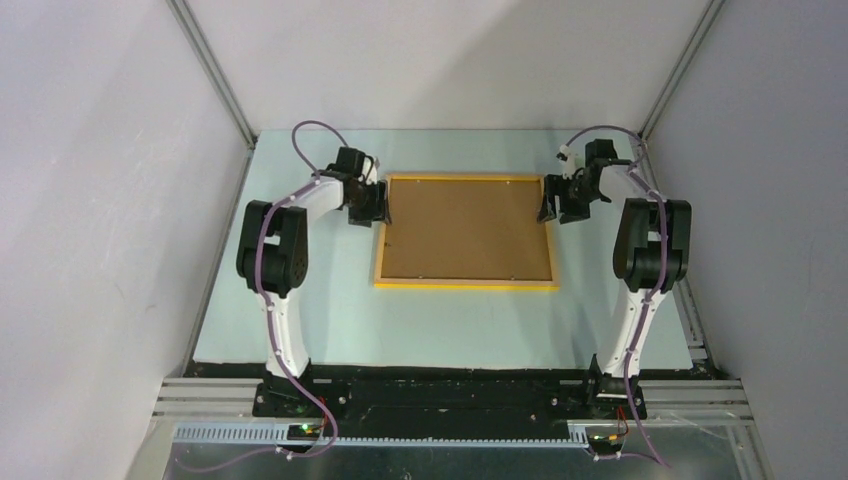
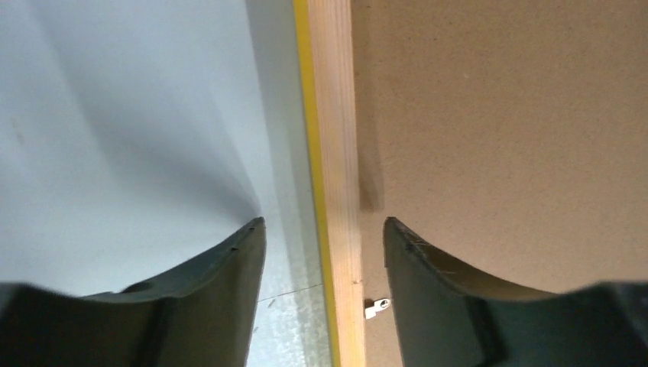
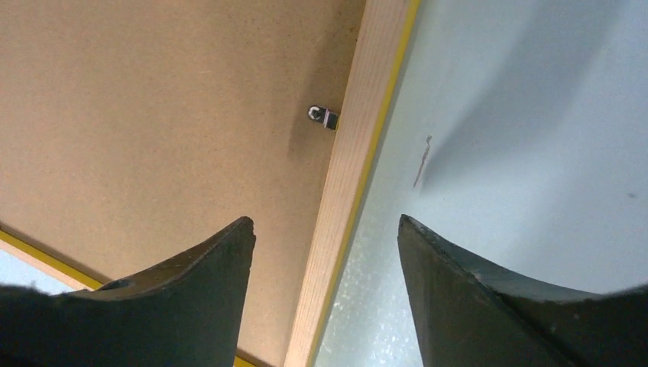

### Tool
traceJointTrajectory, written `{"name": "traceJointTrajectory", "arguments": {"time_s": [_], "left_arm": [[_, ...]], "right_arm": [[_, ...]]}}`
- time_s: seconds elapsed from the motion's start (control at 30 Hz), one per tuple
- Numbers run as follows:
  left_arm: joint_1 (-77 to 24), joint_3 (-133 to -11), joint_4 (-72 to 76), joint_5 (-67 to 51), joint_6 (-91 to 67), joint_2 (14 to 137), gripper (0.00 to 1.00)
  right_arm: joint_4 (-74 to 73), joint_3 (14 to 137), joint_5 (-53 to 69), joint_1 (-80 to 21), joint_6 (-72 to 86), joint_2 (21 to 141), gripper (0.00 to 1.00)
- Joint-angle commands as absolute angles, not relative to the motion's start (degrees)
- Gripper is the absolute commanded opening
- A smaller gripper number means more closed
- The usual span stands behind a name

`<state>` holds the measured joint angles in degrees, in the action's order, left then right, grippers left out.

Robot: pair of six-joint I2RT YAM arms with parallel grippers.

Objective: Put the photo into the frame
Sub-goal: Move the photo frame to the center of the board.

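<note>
The frame (image 1: 466,285) lies flat in the middle of the table, its yellow edges round a brown backing board (image 1: 468,228). The photo is hidden. My left gripper (image 1: 367,205) stands at the frame's left rail, a little beyond its middle. In the left wrist view it (image 2: 323,223) is open, its fingers on either side of the pale wooden rail (image 2: 336,115) without touching it. At the frame's right side my right gripper (image 1: 560,200) is also open (image 3: 325,222), straddling the right rail (image 3: 367,99) with a gap on both sides.
Small metal clips (image 2: 377,307) (image 3: 322,116) sit on the board just inside each rail. The pale blue mat (image 1: 300,320) runs to grey walls on the left, the right and at the back. Both arm bases stand at the near edge.
</note>
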<state>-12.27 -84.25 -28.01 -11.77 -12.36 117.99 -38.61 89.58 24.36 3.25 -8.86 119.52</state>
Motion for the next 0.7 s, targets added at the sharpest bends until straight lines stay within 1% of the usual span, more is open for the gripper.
{"name": "traceJointTrajectory", "arguments": {"time_s": [0.0, 0.13, 0.23, 0.27, 0.33, 0.43, 0.6, 0.67], "left_arm": [[-10.8, -84.1, -28.3, -11.4, -11.9, 114.1, 0.71], [-9.7, -81.2, -28.7, -10.3, -9.0, 106.5, 0.88], [-9.5, -77.6, -29.0, -8.4, -6.0, 100.7, 0.94], [-9.5, -76.9, -29.0, -7.3, -4.5, 97.8, 0.95], [-9.5, -75.0, -29.0, -5.8, -2.6, 93.7, 0.96], [-9.5, -72.5, -29.0, -4.6, -0.5, 88.7, 0.96], [-9.5, -69.2, -28.8, -6.9, 2.8, 82.9, 0.95], [-9.5, -67.6, -28.7, -9.8, 3.7, 81.7, 0.93]], "right_arm": [[-36.2, 87.6, 23.6, 3.7, -12.1, 109.3, 0.75], [-33.7, 80.7, 20.9, 1.9, -18.1, 100.0, 0.84], [-33.3, 76.1, 18.6, -0.6, -21.7, 92.2, 0.91], [-33.1, 73.6, 17.6, -2.5, -23.2, 90.6, 0.97], [-32.2, 69.9, 15.4, -5.5, -24.6, 86.2, 0.99], [-32.1, 65.6, 12.8, -10.2, -26.7, 81.1, 0.99], [-36.0, 64.0, 11.8, -20.4, -28.7, 79.6, 0.99], [-37.4, 64.1, 11.1, -24.3, -29.9, 81.0, 0.99]]}}
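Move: Just under the opening fingers of each hand runs a side rail of the photo frame, the rail's middle about 2 cm back. The frame's middle lies some 21 cm right and 3 cm back of the left hand, about 2 cm lower. From the right hand it lies some 21 cm left and 3 cm back, 3 cm lower; the near rail's right clip is about 14 cm back, 9 cm left and 3 cm lower. Backing off the placed frame, both hands rise as their fingers go on opening wide. The left climbs about 15 cm, drifting left and back beyond the left rail; the right lifts first, then swings back and left over the frame's near right part, some 12 cm back, turning counter-clockwise about 30 degrees. Both tilt fingertips forward. ##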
